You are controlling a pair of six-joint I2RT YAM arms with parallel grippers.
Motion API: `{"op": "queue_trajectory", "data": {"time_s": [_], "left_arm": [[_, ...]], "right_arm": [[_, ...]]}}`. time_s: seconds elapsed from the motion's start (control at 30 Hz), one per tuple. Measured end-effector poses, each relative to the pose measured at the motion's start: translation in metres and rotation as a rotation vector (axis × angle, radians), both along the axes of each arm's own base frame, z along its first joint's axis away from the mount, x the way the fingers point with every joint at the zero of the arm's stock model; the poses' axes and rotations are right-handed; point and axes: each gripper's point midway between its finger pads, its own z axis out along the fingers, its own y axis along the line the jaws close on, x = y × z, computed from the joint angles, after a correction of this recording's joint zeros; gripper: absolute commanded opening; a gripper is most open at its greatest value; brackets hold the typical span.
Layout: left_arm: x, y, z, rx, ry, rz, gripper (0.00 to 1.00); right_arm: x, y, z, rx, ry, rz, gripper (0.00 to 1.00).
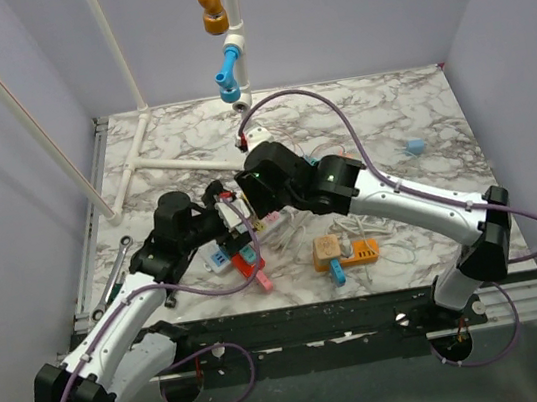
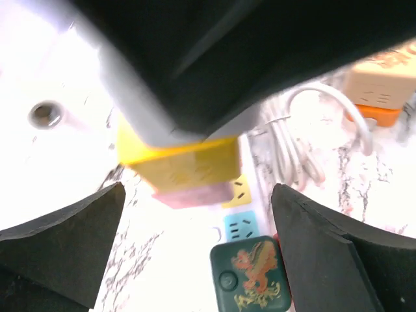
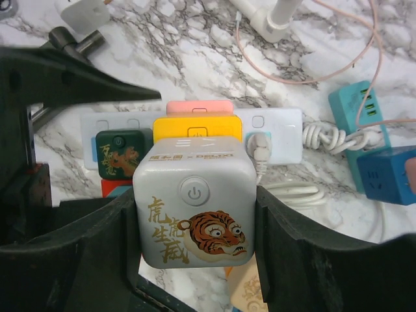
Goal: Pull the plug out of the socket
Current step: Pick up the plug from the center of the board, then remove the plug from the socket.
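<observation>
The plug (image 3: pixel 194 205) is a grey cube with a tiger picture and a power button, and a yellow block (image 3: pixel 197 125) and a pink block (image 3: pixel 198 106) are stacked under it. My right gripper (image 3: pixel 195 221) is shut on the grey cube's two sides. Below lies the socket (image 3: pixel 281 127), a white power strip with pastel outlets (image 2: pixel 242 227). The stack no longer sits in the socket but is held above it. My left gripper (image 2: pixel 197 195) is open, with one finger on each side of the strip and nothing held. In the top view both grippers (image 1: pixel 238 211) meet over the strip (image 1: pixel 219 259).
A dark green cube plug (image 2: pixel 250 276) sits in the strip next to the stack, and a white plug (image 3: pixel 259 146) with a coiled cord (image 3: pixel 331 138) sits at the other end. Orange cubes (image 1: pixel 341 249), a teal strip (image 3: pixel 354 107), a blue cube (image 3: pixel 385 172) and white pipes (image 1: pixel 177 162) lie nearby.
</observation>
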Motion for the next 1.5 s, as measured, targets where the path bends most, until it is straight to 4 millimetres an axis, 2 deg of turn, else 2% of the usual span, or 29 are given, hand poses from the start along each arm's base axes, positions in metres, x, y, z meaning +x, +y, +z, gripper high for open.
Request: {"op": "queue_trajectory", "data": {"time_s": [0.13,0.23,0.37,0.57,0.7,0.77,1.1,1.23,1.43,1.5], "left_arm": [[0.004,0.011,0.014,-0.046,0.050,0.076,0.98],[-0.002,0.015,0.022,-0.074,0.079,0.097,0.98],[-0.012,0.016,0.036,-0.107,0.081,0.098,0.98],[-0.031,0.020,0.074,-0.167,-0.037,0.057,0.98],[-0.041,0.023,0.097,-0.184,-0.151,0.024,0.98],[-0.045,0.022,0.101,-0.184,-0.171,0.001,0.98],[-0.068,-0.001,0.103,-0.150,-0.186,-0.153,0.98],[-0.062,0.000,0.102,-0.133,-0.200,-0.123,0.98],[-0.041,0.003,0.098,-0.100,-0.216,-0.042,0.98],[-0.036,0.004,0.096,-0.090,-0.218,-0.024,0.93]], "right_arm": [[-0.008,-0.013,0.033,0.047,-0.039,0.005,0.01],[-0.016,-0.024,0.063,0.117,-0.072,0.009,0.01],[-0.025,-0.035,0.082,0.198,-0.095,0.006,0.01],[-0.042,-0.050,0.069,0.244,-0.060,0.023,0.01],[-0.050,-0.047,0.060,0.284,-0.027,0.047,0.01],[-0.054,-0.041,0.061,0.317,-0.014,0.065,0.01],[-0.061,-0.011,0.082,0.490,0.004,0.135,0.01],[-0.060,-0.003,0.086,0.518,0.002,0.148,0.01],[-0.059,0.012,0.087,0.561,0.014,0.167,0.01],[-0.059,0.015,0.086,0.573,0.019,0.173,0.01]]}}
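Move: The yellow plug lies about 6 cm to the right of the open left gripper, 3 cm ahead and roughly level with it. It hangs about 5 cm beneath the right gripper, under the white tiger plug that gripper already holds. From the left gripper, the green plug on the strip is some 7 cm below, 3 cm right and 1 cm back. The beige plug sits about 20 cm right, 6 cm back and 7 cm below. Keep the right gripper shut on the white tiger plug and lift the stack about 9 cm while drawing it back, swinging right, then back left, and rolling some 30 degrees so its lower end turns towards the left hand. Raise the open left gripper alongside, drift it back, then return it partly forward until its fingers straddle the yellow plug; don't close. ##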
